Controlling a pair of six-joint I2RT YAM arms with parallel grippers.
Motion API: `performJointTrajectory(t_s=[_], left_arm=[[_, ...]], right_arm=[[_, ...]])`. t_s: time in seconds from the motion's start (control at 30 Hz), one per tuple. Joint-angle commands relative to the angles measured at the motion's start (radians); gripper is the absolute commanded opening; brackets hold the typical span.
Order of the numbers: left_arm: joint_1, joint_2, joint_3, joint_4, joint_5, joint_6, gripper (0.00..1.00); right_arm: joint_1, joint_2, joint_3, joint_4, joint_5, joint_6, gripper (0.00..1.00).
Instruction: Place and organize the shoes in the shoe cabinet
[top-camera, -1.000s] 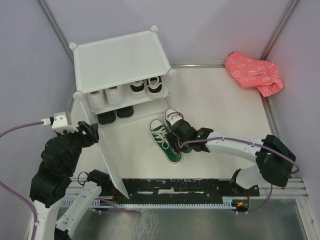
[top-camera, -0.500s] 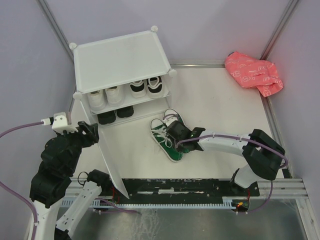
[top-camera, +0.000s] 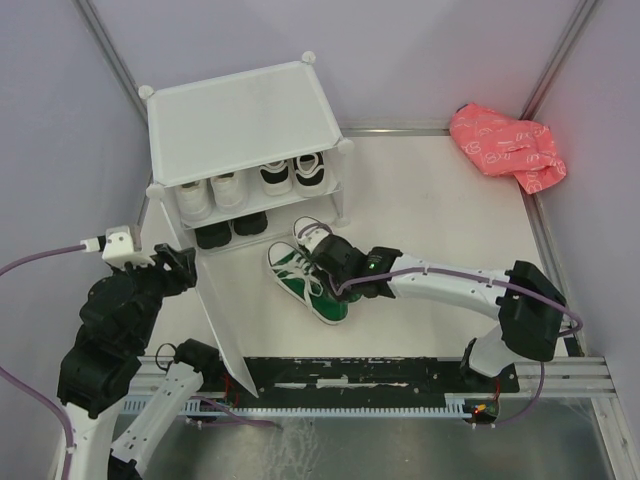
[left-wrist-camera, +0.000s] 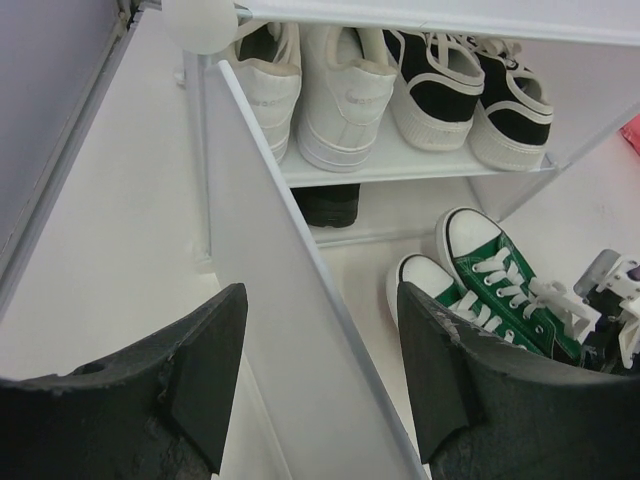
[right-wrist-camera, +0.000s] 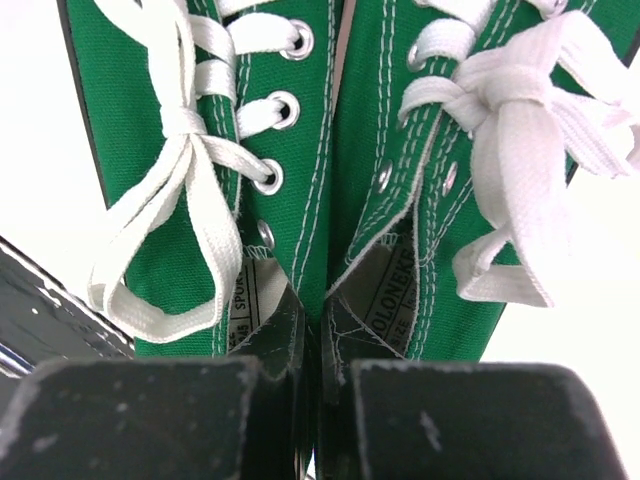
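The white shoe cabinet (top-camera: 240, 115) stands at the back left with its door (top-camera: 222, 320) swung open towards me. White sneakers (top-camera: 212, 195) and black sneakers with white soles (top-camera: 293, 175) sit on its upper shelf, plain black shoes (top-camera: 230, 230) below. The pair of green sneakers (top-camera: 305, 280) hangs from my right gripper just over the table in front of the opening. My right gripper (right-wrist-camera: 325, 330) is shut on the two inner walls of the green sneakers (right-wrist-camera: 200, 130), pinching them together. My left gripper (left-wrist-camera: 320, 380) stands open astride the door (left-wrist-camera: 290, 330).
A crumpled pink bag (top-camera: 508, 148) lies at the back right corner. Grey walls and metal rails enclose the table. A black slotted rail (top-camera: 380, 385) runs along the near edge between the arm bases.
The right gripper has shut on the green sneakers and drawn the pair left, closer to the cabinet opening. The left arm has not moved.
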Motion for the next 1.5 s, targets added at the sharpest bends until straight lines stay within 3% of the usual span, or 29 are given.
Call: performJointTrajectory(t_s=[0.0,0.17,0.33,0.67,0.93,1.13,1.17,1.33,1.47], left_arm=[[-0.003,-0.005,0.039,0.011,-0.027,-0.003,0.68],[-0.003,-0.004,0.051,0.003,-0.024,-0.006,0.68],[-0.003,-0.003,0.064,-0.004,-0.025,-0.008,0.68],[-0.003,-0.003,0.073,-0.017,-0.040,-0.005,0.68],[-0.003,0.006,0.072,-0.012,-0.036,-0.004,0.68],[-0.003,0.009,0.082,-0.021,-0.041,-0.003,0.68],[-0.002,0.010,0.083,-0.023,-0.041,-0.003,0.68],[-0.002,0.011,0.083,-0.024,-0.043,-0.003,0.68],[-0.003,0.009,0.076,-0.023,-0.040,-0.006,0.69]], right_arm=[[-0.037,0.015,0.134,0.169,0.065,-0.047,0.02],[-0.119,0.156,0.201,0.282,-0.028,-0.054,0.02],[-0.166,0.246,0.282,0.376,-0.005,-0.087,0.02],[-0.219,0.286,0.324,0.509,0.096,-0.047,0.02],[-0.221,0.455,0.478,0.574,0.240,-0.003,0.03],[-0.222,0.500,0.503,0.632,0.279,0.004,0.05],[-0.222,0.501,0.509,0.621,0.289,0.007,0.11],[-0.221,0.473,0.472,0.606,0.317,0.042,0.63],[-0.222,0.428,0.440,0.602,0.252,0.055,0.68]])
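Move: The green shoes hang pinched together in the right hand, toes towards the cabinet. The free bay on its lower shelf lies about 25 cm ahead of that hand, 8 cm left and 7 cm down. The nearer black shoe on that shelf is roughly 25 cm ahead, 18 left and 7 lower; the black-and-white sneakers on the upper shelf are some 31 ahead, 9 left and 8 higher. From the idle left hand the bay is about 27 cm ahead, 18 right, 28 below. The green shoes, still gripped by their touching inner sides, are carried about 20 cm forward and some 7 cm left by the right hand, toes first into the free lower bay, dipping and rising a few centimetres on the way. The wrist turns clockwise and tips its fingers up, each by some 20 degrees; then the fingers open wide and the hand starts to rise. ##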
